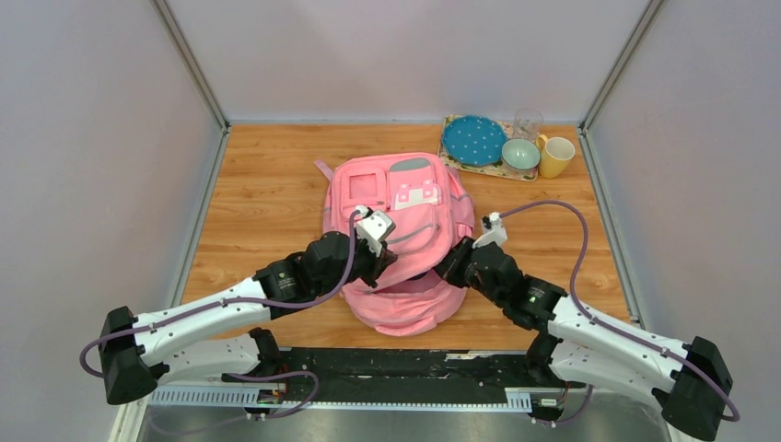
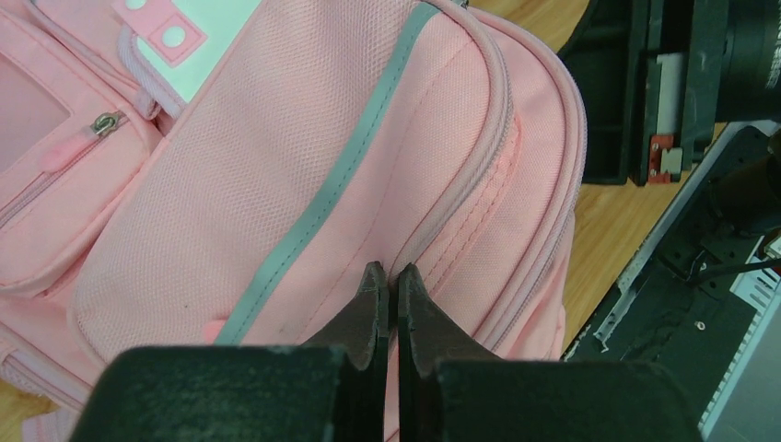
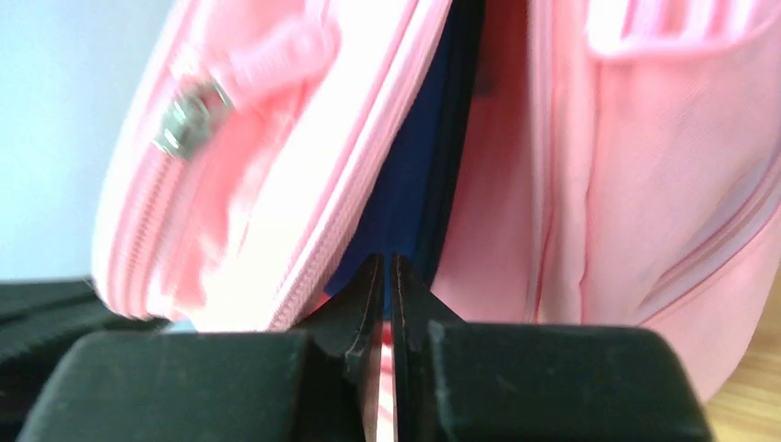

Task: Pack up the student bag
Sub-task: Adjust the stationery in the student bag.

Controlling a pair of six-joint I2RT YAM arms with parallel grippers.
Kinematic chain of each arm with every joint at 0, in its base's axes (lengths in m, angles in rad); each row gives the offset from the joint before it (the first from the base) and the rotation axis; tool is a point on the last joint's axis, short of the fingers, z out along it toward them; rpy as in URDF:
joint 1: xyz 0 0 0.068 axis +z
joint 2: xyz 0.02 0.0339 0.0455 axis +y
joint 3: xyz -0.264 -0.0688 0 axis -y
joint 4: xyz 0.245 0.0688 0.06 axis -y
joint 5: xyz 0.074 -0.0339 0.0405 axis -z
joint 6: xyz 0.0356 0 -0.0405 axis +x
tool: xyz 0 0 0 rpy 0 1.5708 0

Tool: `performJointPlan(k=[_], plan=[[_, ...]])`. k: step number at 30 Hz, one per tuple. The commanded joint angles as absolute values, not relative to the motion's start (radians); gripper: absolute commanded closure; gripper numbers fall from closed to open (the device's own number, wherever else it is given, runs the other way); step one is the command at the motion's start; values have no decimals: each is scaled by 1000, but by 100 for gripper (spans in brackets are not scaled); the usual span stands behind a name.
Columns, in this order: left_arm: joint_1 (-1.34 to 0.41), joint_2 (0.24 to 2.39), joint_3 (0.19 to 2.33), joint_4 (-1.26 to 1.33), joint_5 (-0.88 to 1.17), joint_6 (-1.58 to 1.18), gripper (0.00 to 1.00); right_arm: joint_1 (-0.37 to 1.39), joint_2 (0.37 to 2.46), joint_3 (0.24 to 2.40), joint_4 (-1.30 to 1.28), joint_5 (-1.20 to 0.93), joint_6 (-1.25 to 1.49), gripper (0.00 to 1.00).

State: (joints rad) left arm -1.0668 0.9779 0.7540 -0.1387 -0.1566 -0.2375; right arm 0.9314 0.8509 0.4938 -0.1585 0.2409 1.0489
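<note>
The pink student bag lies flat in the middle of the wooden table, its front pockets and grey strip facing up. My left gripper is over the bag's near left part. In the left wrist view it is shut, its tips resting on the pink fabric beside a zip seam. My right gripper is at the bag's near right side. It is shut at the bag's open mouth, where a navy blue thing shows inside. I cannot tell whether either gripper pinches fabric.
At the back right stand a blue dotted plate, a pale bowl, a yellow mug and a clear glass. Grey walls close in the table on three sides. A black rail runs along the near edge.
</note>
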Motion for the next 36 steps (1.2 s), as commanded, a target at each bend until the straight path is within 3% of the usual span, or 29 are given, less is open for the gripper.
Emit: performJointPlan(k=[1,9,13,26,30,36], plan=[[-1072,960,805,-52,-121,-278,100,910,825,545,-169,435,1132,90],[-1071,940,773,-43,-132,-299,100,913,595,393,-164,244,1175,70],[-1071,946,775,-23,-126,-307,100,922,538,368,-166,163,1163,69],[-1071,940,805,-32,-143,-296,100,991,828,469,-29,130,1152,71],[-1071,931,801,-29,-144,-301,100,976,945,560,-87,265,1135,68],[-1071,920,808,-57,-167,-295,100,855,901,592,-137,302,1118,60]])
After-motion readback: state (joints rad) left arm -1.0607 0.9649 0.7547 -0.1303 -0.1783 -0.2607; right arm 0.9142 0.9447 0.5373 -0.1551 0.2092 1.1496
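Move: The blue pencil case lies in the bag, its middle about 8 cm ahead of the right hand, 4 cm to the left and 4 cm below, its near end close to the fingertips. The flap's rim hangs 6 cm to that hand's left, 4 cm higher; the bag's near pouch is some 9 cm back, 8 cm left and 5 cm lower. From the left hand, shut on that rim, the case's middle lies 8 cm ahead, 7 cm right and 10 cm lower. Forward and up a couple of centimetres, then back about 5 cm, sinking and swinging left, and finally forward again some 4 cm towards the case's near end: the right hand makes one prodding loop in the bag mouth, its fingers opening from nearly shut to about a third. The left hand keeps its pinch on the flap's rim, holding it up. ##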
